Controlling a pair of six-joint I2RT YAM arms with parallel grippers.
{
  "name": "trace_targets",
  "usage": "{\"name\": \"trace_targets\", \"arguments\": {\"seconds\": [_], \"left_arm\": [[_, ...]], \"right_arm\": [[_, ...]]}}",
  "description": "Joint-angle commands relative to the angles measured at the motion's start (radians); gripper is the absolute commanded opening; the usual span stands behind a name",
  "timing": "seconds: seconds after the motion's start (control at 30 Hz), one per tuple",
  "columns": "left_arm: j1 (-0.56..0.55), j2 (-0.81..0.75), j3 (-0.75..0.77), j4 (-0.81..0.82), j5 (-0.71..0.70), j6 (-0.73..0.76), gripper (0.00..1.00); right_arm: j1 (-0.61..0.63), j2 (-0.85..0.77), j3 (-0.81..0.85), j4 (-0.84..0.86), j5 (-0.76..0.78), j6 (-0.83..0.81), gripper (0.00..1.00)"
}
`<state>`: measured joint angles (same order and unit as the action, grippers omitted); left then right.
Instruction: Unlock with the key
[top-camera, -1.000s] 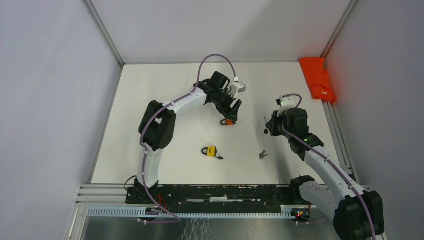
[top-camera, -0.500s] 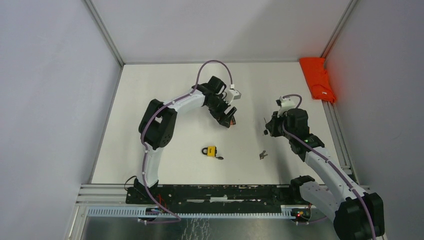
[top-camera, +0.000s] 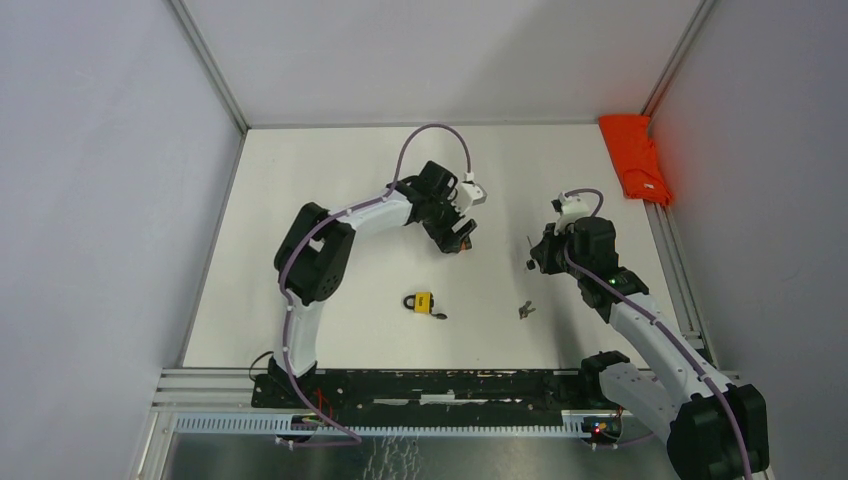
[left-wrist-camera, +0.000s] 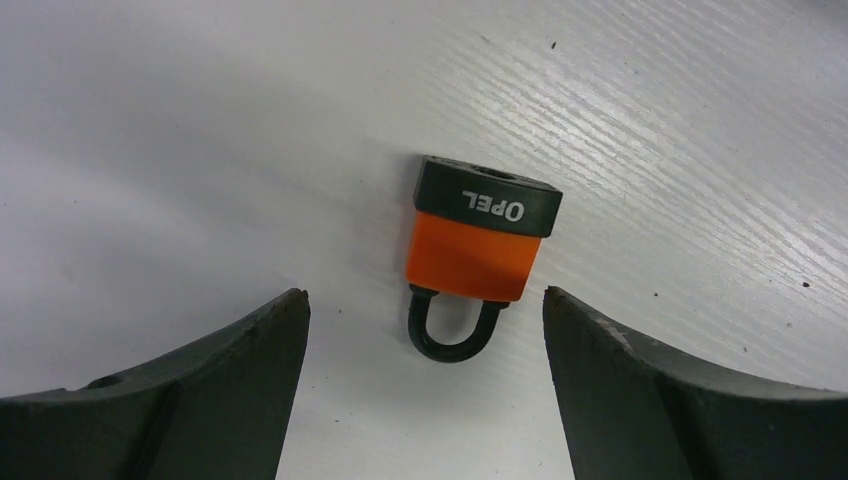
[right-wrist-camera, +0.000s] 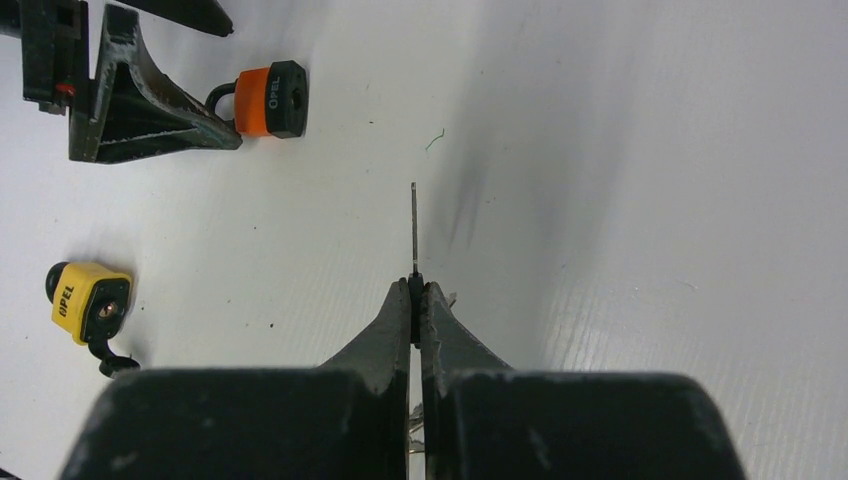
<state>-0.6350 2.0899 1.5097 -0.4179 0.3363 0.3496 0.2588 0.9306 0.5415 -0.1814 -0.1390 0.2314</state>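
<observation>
An orange padlock (left-wrist-camera: 478, 250) with a black end marked OPEL lies flat on the white table, its black shackle (left-wrist-camera: 456, 335) pointing toward my left gripper (left-wrist-camera: 424, 292). That gripper is open, one finger on each side of the shackle, touching nothing. In the top view it (top-camera: 462, 236) hangs right over the padlock (top-camera: 462, 245). My right gripper (right-wrist-camera: 415, 285) is shut on a key, whose thin blade (right-wrist-camera: 413, 225) sticks out forward. It hovers to the right of the padlock (right-wrist-camera: 265, 100), well apart from it.
A yellow padlock (top-camera: 422, 301) lies nearer the arm bases, with a small dark piece (top-camera: 440, 316) beside it. A loose bunch of keys (top-camera: 524, 309) lies to its right. A red object (top-camera: 635, 160) sits at the table's far right edge.
My left gripper has shifted slightly left and turned over the orange padlock, now covering most of it in the top view. The right arm has held still with the key.
</observation>
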Motion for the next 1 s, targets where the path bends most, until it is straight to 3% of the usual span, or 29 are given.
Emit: {"name": "trace_targets", "arguments": {"seconds": [0.0, 0.63, 0.83, 0.97], "left_arm": [[-0.047, -0.005, 0.045, 0.004, -0.071, 0.084, 0.91], [-0.081, 0.051, 0.013, -0.017, -0.025, 0.079, 0.86], [-0.081, 0.089, 0.05, -0.051, -0.005, 0.074, 0.72], [-0.081, 0.101, 0.057, -0.063, -0.02, 0.067, 0.51]], "right_arm": [[-0.005, -0.006, 0.011, 0.021, -0.002, 0.005, 0.0], [-0.005, -0.012, 0.004, 0.019, 0.003, 0.006, 0.0], [-0.006, -0.021, 0.002, 0.017, 0.011, 0.008, 0.0], [-0.007, -0.017, -0.005, 0.022, 0.009, 0.011, 0.0]]}}
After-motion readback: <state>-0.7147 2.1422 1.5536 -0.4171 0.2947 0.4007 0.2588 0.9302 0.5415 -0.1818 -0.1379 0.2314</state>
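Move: The orange padlock lies on the table close to the open left fingers, about 3 cm to that hand's right, 2 cm back and 1 cm below. From the same hand, the yellow padlock is some 14 cm back and 5 cm left, and the loose keys about 16 cm back and 15 cm right, both about 2 cm lower. From the right hand, still gripping its key, the orange padlock lies roughly 15 cm left, 6 cm ahead and 10 cm down. The orange padlock's body is brought between the left fingers: the hand slides right and back about 3 cm, sinks roughly 1 cm around it and turns slightly clockwise. Then the wide-open fingers close to about two-thirds, easing a little forward, until the pads meet both sides of the orange body. ##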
